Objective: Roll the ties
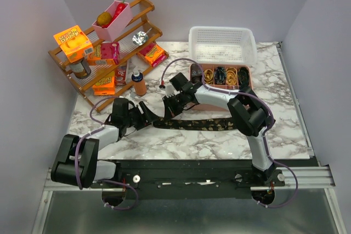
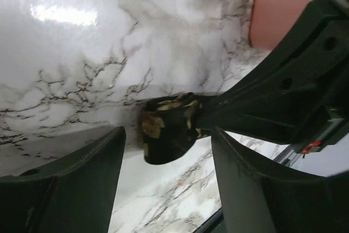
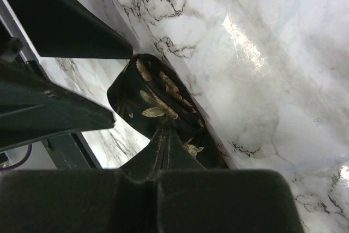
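Observation:
One of the ties (image 1: 203, 124), black with gold pattern, lies flat across the marble table, its left end turned up into a small coil (image 3: 150, 102) (image 2: 166, 132). My right gripper (image 1: 166, 110) (image 3: 166, 135) is shut with its tips in that coil, the fabric wrapped round them. Just left of the coil, my left gripper (image 1: 149, 116) (image 2: 169, 189) is open, a finger (image 2: 71, 184) on each side of the coil's line and not touching it. Several rolled ties (image 1: 226, 75) sit in a pink organizer (image 1: 196, 68) behind.
A white mesh basket (image 1: 222, 45) stands at the back behind the organizer. A wooden rack (image 1: 137, 31) with boxes and jars fills the back left, and a small brown bottle (image 1: 139, 84) stands in front of it. Purple cables loop over both arms.

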{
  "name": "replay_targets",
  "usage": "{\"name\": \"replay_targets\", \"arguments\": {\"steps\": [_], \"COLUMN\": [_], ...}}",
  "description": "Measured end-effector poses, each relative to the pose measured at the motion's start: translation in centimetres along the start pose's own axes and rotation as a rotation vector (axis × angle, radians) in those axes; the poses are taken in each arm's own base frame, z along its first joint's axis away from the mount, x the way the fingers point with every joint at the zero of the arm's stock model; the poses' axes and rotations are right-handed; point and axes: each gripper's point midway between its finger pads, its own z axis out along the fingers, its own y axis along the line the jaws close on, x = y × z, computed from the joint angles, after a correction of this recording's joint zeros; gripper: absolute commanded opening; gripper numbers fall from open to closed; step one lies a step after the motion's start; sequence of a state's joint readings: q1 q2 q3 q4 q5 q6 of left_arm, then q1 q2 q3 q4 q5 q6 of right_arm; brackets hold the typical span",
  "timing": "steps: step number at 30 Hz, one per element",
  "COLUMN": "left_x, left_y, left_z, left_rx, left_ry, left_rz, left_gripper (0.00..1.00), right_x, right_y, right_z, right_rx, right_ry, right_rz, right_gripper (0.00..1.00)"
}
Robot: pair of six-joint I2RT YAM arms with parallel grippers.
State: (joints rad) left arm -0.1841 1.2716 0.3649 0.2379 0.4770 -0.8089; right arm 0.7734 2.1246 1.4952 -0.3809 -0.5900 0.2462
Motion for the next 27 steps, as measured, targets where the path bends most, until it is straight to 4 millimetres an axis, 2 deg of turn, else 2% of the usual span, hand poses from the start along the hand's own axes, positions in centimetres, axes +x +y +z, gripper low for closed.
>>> {"name": "replay_targets", "arguments": {"steps": [2,6,10,13,15,16,18,19,22,27], "left_x": [0.7,0.8,1.0,1.5,1.6,1.6,1.5,1.5,1.4,1.1], "left_y": [0.6,0.4,0.5,0.6,0.7,0.7,0.7,0.6,0.4,0.2], "left_z": [0.3,0.8,1.4,1.5,1.7,1.7,1.8,1.8,1.9,1.8], "left_rx": [-0.007,0.033,0.064,0.081,0.091,0.094,0.103,0.108,0.12,0.107], "left_ry": [0.02,0.024,0.025,0.031,0.029,0.026,0.02,0.018,0.016,0.028], "left_rz": [-0.013,-0.009,-0.017,-0.024,-0.027,-0.026,-0.025,-0.027,-0.029,-0.007], "left_gripper": [0.69,0.61,0.46,0.39,0.38,0.31,0.22,0.14,0.06,0.01], "right_x": [0.2,0.4,0.4,0.4,0.4,0.4,0.4,0.4,0.4,0.4], "right_y": [-0.1,-0.3,-0.3,-0.3,-0.3,-0.3,-0.3,-0.3,-0.3,-0.3], "right_z": [0.1,0.2,0.3,0.3,0.3,0.3,0.3,0.3,0.3,0.3], "right_rx": [0.001,0.001,0.001,0.0,0.0,-0.001,-0.003,-0.003,-0.003,-0.003], "right_ry": [0.004,0.004,0.001,0.001,0.001,0.0,0.001,0.0,0.0,0.0], "right_rz": [0.002,0.002,0.001,0.001,0.0,0.0,-0.001,-0.001,-0.004,-0.004], "right_gripper": [0.01,0.01,0.01,0.01,0.01,0.01,0.01,0.01,0.01,0.01]}}
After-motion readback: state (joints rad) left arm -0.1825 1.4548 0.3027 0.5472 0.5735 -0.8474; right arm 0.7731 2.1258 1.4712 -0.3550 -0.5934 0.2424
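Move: The rolled end of the tie lies about 2 cm to the right of the left hand, 1 cm nearer the base and some 2 cm below it, between the open fingers' tips. The same roll is roughly 3 cm to the right hand's left, 1 cm nearer the base and 1 cm down. From the left hand, the orange bottle stands about 5 cm left and 12 cm ahead; the pink divided box is some 30 cm right and 14 cm ahead. The tie's small roll is taken between the left fingers, which sink about 2 cm and ease 1.5 cm to the right onto it, closing from wide open until they pinch its end, then lift a touch. The right hand stays beside the roll, shut fingertips still pressing the tie down. ##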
